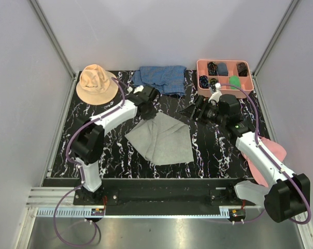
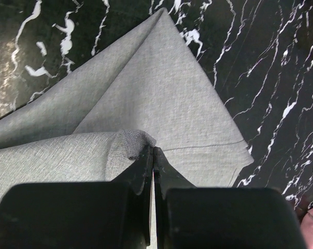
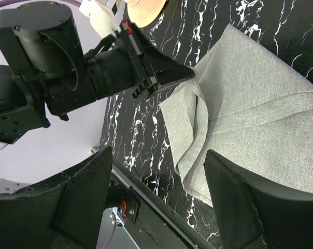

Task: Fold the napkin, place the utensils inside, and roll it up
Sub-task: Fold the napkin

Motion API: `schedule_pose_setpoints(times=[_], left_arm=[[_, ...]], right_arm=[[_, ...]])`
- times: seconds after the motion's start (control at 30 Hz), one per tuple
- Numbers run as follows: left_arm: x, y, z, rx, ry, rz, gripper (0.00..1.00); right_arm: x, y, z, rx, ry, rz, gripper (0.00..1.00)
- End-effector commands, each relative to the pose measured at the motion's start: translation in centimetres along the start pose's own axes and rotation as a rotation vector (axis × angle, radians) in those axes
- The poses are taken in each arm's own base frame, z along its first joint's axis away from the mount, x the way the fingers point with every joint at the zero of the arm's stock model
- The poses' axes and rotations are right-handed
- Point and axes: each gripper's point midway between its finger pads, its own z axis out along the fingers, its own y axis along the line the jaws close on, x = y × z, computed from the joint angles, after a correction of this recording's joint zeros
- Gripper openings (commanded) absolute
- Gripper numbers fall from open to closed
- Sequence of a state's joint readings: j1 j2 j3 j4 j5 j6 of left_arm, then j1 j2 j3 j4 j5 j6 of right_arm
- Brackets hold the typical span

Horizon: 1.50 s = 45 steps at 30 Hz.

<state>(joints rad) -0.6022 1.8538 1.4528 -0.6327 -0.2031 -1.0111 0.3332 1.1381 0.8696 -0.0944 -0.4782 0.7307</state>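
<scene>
The light-grey napkin (image 1: 162, 138) lies partly folded on the black marble table, one fold lifted. My left gripper (image 1: 152, 110) is shut on that fold, short of the far corner; in the left wrist view the jaws (image 2: 153, 151) pinch a small fold of the cloth (image 2: 161, 98). My right gripper (image 1: 188, 111) is open and empty, just right of the napkin's far corner. In the right wrist view its fingers (image 3: 234, 199) stand wide apart above the napkin's edge (image 3: 250, 104), facing the left gripper (image 3: 169, 77). The utensils are out of view.
An orange hat (image 1: 96, 83) sits at the back left and a blue checked cloth (image 1: 161, 79) at the back middle. A pink tray (image 1: 200, 69) with small dark items is at the back right. A pink pouch (image 1: 270, 150) lies under the right arm.
</scene>
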Motion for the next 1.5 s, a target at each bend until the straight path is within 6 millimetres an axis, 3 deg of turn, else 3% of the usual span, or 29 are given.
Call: schedule_pose_setpoints(times=[0.0,0.2,0.47,0.57,0.6,0.7,0.73,0.87,0.97,1.1,1.17,1.23,1.37,1.47], left_arm=[[-2.0,-2.9,0.1,0.063,-0.056,-0.035,0.0],[-2.8,-3.5,1.0,0.055,-0.075,-0.052,0.0],[-3.2,-2.9,2.2,0.032,-0.073,-0.069,0.0],[-3.3,-3.4,2.2,0.051,-0.072,-0.063,0.22],[-3.6,-3.8,2.2,0.066,-0.079,-0.061,0.38],[-4.4,-5.0,1.3,0.109,-0.097,-0.052,0.6],[-4.7,-5.3,0.9,0.121,-0.104,-0.043,0.71],[-6.9,-6.7,-1.9,0.182,-0.16,-0.016,0.87],[-8.1,-5.5,-3.3,0.193,-0.174,0.012,0.94],[-8.7,-1.5,-3.1,0.144,-0.181,0.131,0.99],[-7.3,0.3,-2.7,0.153,-0.132,0.186,0.99],[-7.1,1.3,-2.5,0.177,-0.122,0.221,0.99],[-4.8,4.0,-1.7,0.195,-0.008,0.201,0.99],[-4.7,5.2,-1.6,0.216,0.006,0.162,0.99]], right_arm=[[-0.7,0.0,0.0,0.002,-0.028,-0.007,0.8],[-0.5,-0.2,0.0,0.007,-0.025,-0.003,0.8],[-0.3,-0.6,0.2,0.018,-0.023,0.001,0.8],[-0.3,-0.7,0.1,0.021,-0.022,0.0,0.8],[-0.3,-0.7,0.1,0.023,-0.02,-0.001,0.81],[-0.3,-1.0,0.0,0.04,-0.025,-0.007,0.81],[-0.4,-1.0,-0.1,0.045,-0.03,-0.007,0.81],[-0.2,-1.8,0.0,0.08,-0.023,-0.004,0.81],[-0.1,-2.6,0.2,0.113,-0.008,-0.009,0.81],[1.1,-4.8,0.9,0.203,0.065,0.022,0.81],[2.1,-6.3,0.8,0.269,0.104,0.038,0.81],[2.8,-8.0,0.8,0.341,0.132,0.053,0.81],[5.9,-11.3,-0.1,0.482,0.267,0.109,0.8],[8.6,-12.8,-0.7,0.532,0.358,0.17,0.75]])
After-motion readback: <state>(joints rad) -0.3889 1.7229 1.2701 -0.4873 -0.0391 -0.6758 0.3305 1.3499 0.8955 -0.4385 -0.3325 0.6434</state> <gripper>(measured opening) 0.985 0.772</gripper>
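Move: The napkin's folded-over corner is already pinched in the shut left fingers, roughly 2 cm above the cloth; the napkin's far corner lies about 6 cm ahead and 1 cm left of them, its right corner some 12 cm right and 1 cm back. The blue cloth is about 17 cm ahead, 1 cm right. From the open right hand, the napkin's right edge is around 3 cm back, 5 cm right and 16 cm down; its right corner about 5 cm ahead, 4 cm right. The napkin corner, still pinched, is carried a last 2.5 cm forward and sunk slightly onto the cloth, then the left fingers open wide and let go. The left hand slips on forward and up, then swings left about 9 cm, dipping again. Late on, the wide-open right hand drops about 12 cm towards the napkin's right edge, drifting right, its fingers tipping steeper by some 25 degrees. ##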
